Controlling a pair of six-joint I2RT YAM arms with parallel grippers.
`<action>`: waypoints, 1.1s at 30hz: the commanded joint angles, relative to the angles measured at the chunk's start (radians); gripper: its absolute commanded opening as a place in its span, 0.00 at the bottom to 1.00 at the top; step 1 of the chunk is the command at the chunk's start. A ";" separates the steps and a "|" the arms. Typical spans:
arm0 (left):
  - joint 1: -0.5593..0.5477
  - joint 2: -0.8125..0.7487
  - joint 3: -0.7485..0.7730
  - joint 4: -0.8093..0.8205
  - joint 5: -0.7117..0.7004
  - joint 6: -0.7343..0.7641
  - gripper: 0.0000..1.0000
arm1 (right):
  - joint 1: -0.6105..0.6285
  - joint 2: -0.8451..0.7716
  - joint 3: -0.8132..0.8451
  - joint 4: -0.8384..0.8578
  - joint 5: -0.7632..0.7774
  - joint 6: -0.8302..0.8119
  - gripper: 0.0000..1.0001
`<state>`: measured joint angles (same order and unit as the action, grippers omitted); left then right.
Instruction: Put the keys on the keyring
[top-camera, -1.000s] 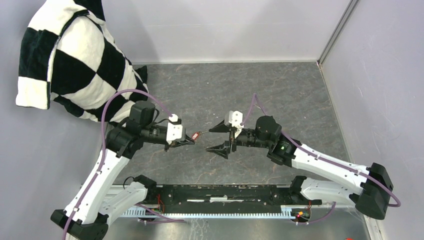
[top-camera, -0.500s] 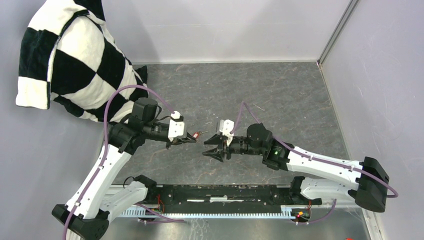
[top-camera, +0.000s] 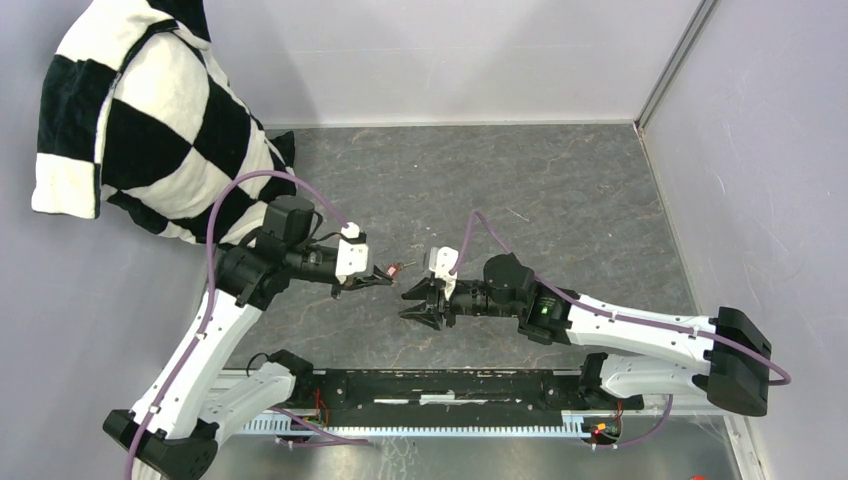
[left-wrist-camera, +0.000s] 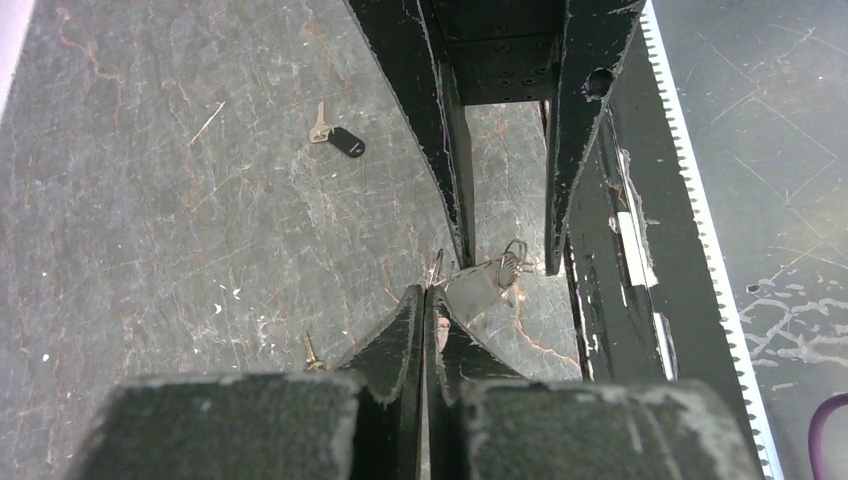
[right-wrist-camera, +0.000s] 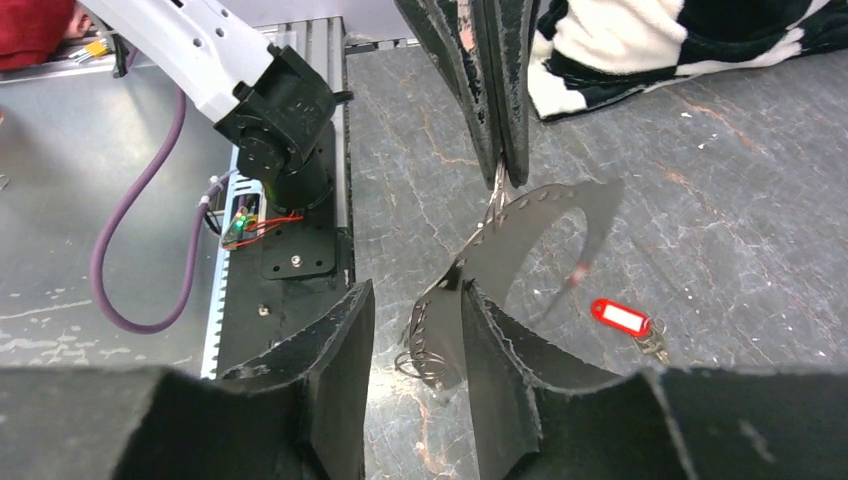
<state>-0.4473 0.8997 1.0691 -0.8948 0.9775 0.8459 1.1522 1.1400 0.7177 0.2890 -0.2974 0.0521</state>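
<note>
The keyring is a dark stitched strap (right-wrist-camera: 535, 222) with a small silver wire ring (right-wrist-camera: 424, 362) at its lower end. My left gripper (top-camera: 385, 279) is shut on the strap's upper end and holds it above the table. My right gripper (right-wrist-camera: 415, 292) is open, with the strap's lower end and the ring between its fingers. The strap lies against one finger (right-wrist-camera: 500, 360), and a gap shows at the other. The red-tagged key (right-wrist-camera: 620, 317) lies on the table beside the grippers. The black-headed key (left-wrist-camera: 340, 138) lies farther off on the table.
A black-and-white checked cushion (top-camera: 140, 120) fills the back left corner. Grey walls close the back and the right side. The black base rail (top-camera: 450, 385) runs along the near edge. A small brass piece (left-wrist-camera: 312, 352) lies on the table under my left gripper.
My right gripper has moved left and nearer, up to the left gripper, and its jaws have narrowed around the ring end of the strap. The left gripper has stayed shut and has barely moved.
</note>
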 joint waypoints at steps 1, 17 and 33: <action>-0.005 -0.041 0.008 0.031 0.017 0.042 0.02 | 0.010 -0.041 0.069 -0.009 -0.041 0.003 0.45; -0.013 -0.042 0.009 -0.135 0.067 0.142 0.02 | -0.003 -0.006 0.201 -0.164 0.001 -0.142 0.47; -0.013 -0.040 0.004 -0.134 0.060 0.136 0.02 | -0.003 0.084 0.274 -0.190 -0.031 -0.149 0.04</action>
<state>-0.4561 0.8639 1.0664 -1.0275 0.9958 0.9527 1.1500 1.2072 0.9283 0.0948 -0.3321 -0.0864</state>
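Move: In the left fingertips is the keyring's small wire ring, about 3 cm ahead of the half-open right hand, 2 cm left and 4 cm above; the right fingertips are thus some 3 cm back, 2 cm right and 4 cm below the left hand. The grey plate hangs about 5 cm under the ring. On the table, the red-tagged key lies about 13 cm ahead of the right hand, 6 cm left and 22 cm down. Rising about 4.5 cm beside the hanging plate, the right hand then reaches some 2.5 cm left and sinks slightly to the left fingertips, where its half-open fingers close almost shut on the small ring. The left hand, fingers still shut on the ring, draws it back about 2.5 cm and a little down, then holds still. ##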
